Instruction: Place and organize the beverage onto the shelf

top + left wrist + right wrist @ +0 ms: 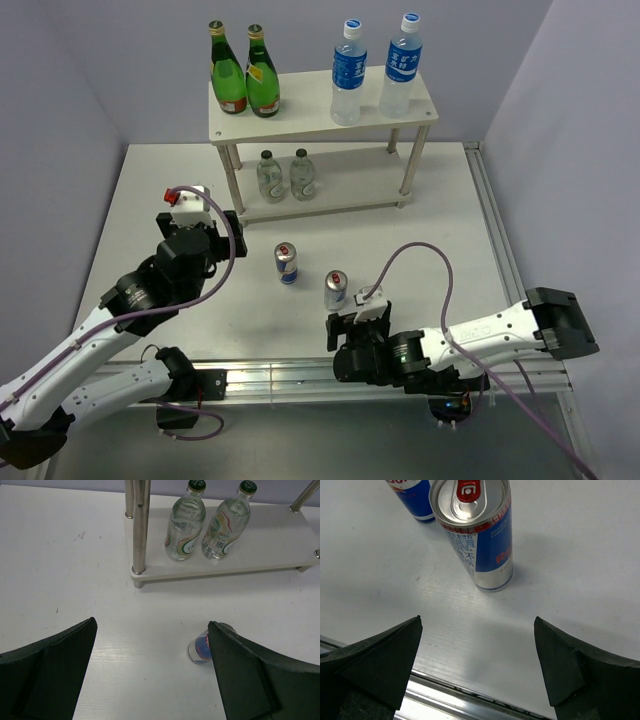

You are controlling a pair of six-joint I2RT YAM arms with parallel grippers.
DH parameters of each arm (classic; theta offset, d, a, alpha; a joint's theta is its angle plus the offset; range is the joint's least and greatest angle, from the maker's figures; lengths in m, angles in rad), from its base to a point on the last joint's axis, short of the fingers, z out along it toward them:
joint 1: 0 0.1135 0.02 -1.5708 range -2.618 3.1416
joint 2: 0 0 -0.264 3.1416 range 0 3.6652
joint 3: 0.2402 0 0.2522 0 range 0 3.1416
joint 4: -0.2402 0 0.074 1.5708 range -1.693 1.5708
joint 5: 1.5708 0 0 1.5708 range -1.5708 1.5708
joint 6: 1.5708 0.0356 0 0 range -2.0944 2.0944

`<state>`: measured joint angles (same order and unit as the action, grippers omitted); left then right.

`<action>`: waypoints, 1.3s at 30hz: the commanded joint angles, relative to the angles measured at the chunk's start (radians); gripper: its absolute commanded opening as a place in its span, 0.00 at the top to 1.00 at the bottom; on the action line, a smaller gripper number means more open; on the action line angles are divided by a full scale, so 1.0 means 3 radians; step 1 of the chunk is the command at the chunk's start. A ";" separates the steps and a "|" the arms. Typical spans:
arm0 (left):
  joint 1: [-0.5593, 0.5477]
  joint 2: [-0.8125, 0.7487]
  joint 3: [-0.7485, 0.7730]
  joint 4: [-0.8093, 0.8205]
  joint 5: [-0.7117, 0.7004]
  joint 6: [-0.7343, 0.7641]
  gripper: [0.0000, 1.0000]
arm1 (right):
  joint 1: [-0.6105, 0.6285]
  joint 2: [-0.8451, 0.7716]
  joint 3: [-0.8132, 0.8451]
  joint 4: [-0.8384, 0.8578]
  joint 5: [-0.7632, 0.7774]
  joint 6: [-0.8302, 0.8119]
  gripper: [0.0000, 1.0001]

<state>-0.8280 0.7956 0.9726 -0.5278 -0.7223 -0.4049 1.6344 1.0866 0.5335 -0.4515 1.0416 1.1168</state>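
Observation:
The cream shelf (320, 108) stands at the back. On its top board are two tall water bottles (348, 78) (402, 70). Its lower board (280, 545) carries two small green-capped bottles (269, 176) (185, 525) (225, 526). Two slim blue-silver cans stand upright on the table, one (287, 264) (412, 497) left of the other (335, 290) (480, 535). My left gripper (228, 222) (151, 622) hangs open over bare table, left of the first can (200, 650). My right gripper (345, 322) (477, 618) is open just short of the nearer can, holding nothing.
Two green glass bottles (228, 72) (262, 74) occupy the left of the shelf's top board. A shelf post (139, 530) rises ahead of the left gripper. A metal rail (300, 375) runs along the table's near edge, just under the right gripper.

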 commanded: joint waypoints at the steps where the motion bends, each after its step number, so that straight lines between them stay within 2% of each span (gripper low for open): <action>1: 0.0009 -0.0049 0.0036 0.0062 0.0030 0.0046 0.01 | -0.0018 0.0136 -0.0055 0.0516 0.0143 0.0261 0.00; 3: 0.0014 -0.0075 0.0015 0.0072 0.0035 0.0046 0.01 | -0.0120 0.0335 -0.0060 0.0656 0.0204 0.0189 0.00; 6: 0.0009 -0.0075 0.0036 0.0057 0.0025 0.0046 0.01 | -0.0314 0.0560 -0.0182 0.1155 0.0225 -0.0076 0.00; 7: 0.0009 -0.0075 0.0036 0.0051 0.0025 0.0041 0.01 | -0.0395 0.0606 -0.0234 0.1562 0.0159 -0.0188 0.00; 10: 0.0009 -0.0090 0.0031 0.0062 0.0025 0.0051 0.01 | -0.0723 0.0795 -0.0438 0.2284 0.0041 -0.0541 0.01; 14: 0.0009 -0.0116 0.0031 0.0062 0.0030 0.0046 0.01 | -0.0994 0.1056 -0.0454 0.2741 0.0082 -0.0914 0.01; 16: 0.0009 -0.0121 0.0036 0.0062 0.0030 0.0051 0.01 | -0.1055 0.1244 -0.0413 0.3032 0.0087 -0.1058 0.02; 22: 0.0014 -0.0131 0.0025 0.0072 0.0040 0.0056 0.01 | -0.1163 0.1715 -0.0188 0.3442 0.0092 -0.1391 0.06; 25: 0.0014 -0.0116 0.0031 0.0062 0.0045 0.0061 0.01 | -0.1173 0.1803 -0.0112 0.3494 0.0179 -0.1447 0.19; 26: 0.0014 -0.0116 0.0031 0.0062 0.0045 0.0061 0.01 | -0.1178 0.1803 -0.0101 0.3484 0.0199 -0.1437 0.29; 31: 0.0019 -0.0116 0.0031 0.0067 0.0066 0.0071 0.01 | -0.1179 0.1650 -0.0086 0.3173 0.0306 -0.1294 0.55; 32: 0.0019 -0.0116 0.0031 0.0067 0.0066 0.0071 0.01 | -0.1179 0.1609 -0.0081 0.3121 0.0317 -0.1253 0.69; 35: 0.0040 -0.0126 0.0031 0.0082 0.0102 0.0071 0.01 | -0.1179 0.1471 0.0000 0.2820 0.0383 -0.1146 0.99; 39: 0.0070 -0.0121 0.0020 0.0082 0.0143 0.0077 0.01 | -0.1194 0.1094 0.0149 0.2380 0.0547 -0.1084 1.00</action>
<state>-0.8165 0.7673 0.9726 -0.5274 -0.7006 -0.4042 1.2846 1.5291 0.4995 0.3218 1.0805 0.7502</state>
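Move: The near energy drink can, the one the right hand goes for, stands about 10 cm ahead of it and 3 cm to its left, its middle some 5 cm lower. The other can is about 16 cm ahead and 15 cm left of that hand; the right-hand clear bottle on the lower shelf is roughly 35 cm ahead and 13 cm left. From the left hand the near can lies about 24 cm right, 3 cm back and 26 cm below. The right fingers close around the body of the near can and grip it, after the open hand has gone about 10 cm forward and some 6 cm down, ending slightly further left. On the way the wrist turns about 10 degrees clockwise and the fingers tip up a little; once gripped, the hand rises about 2 cm, easing back to its right. ##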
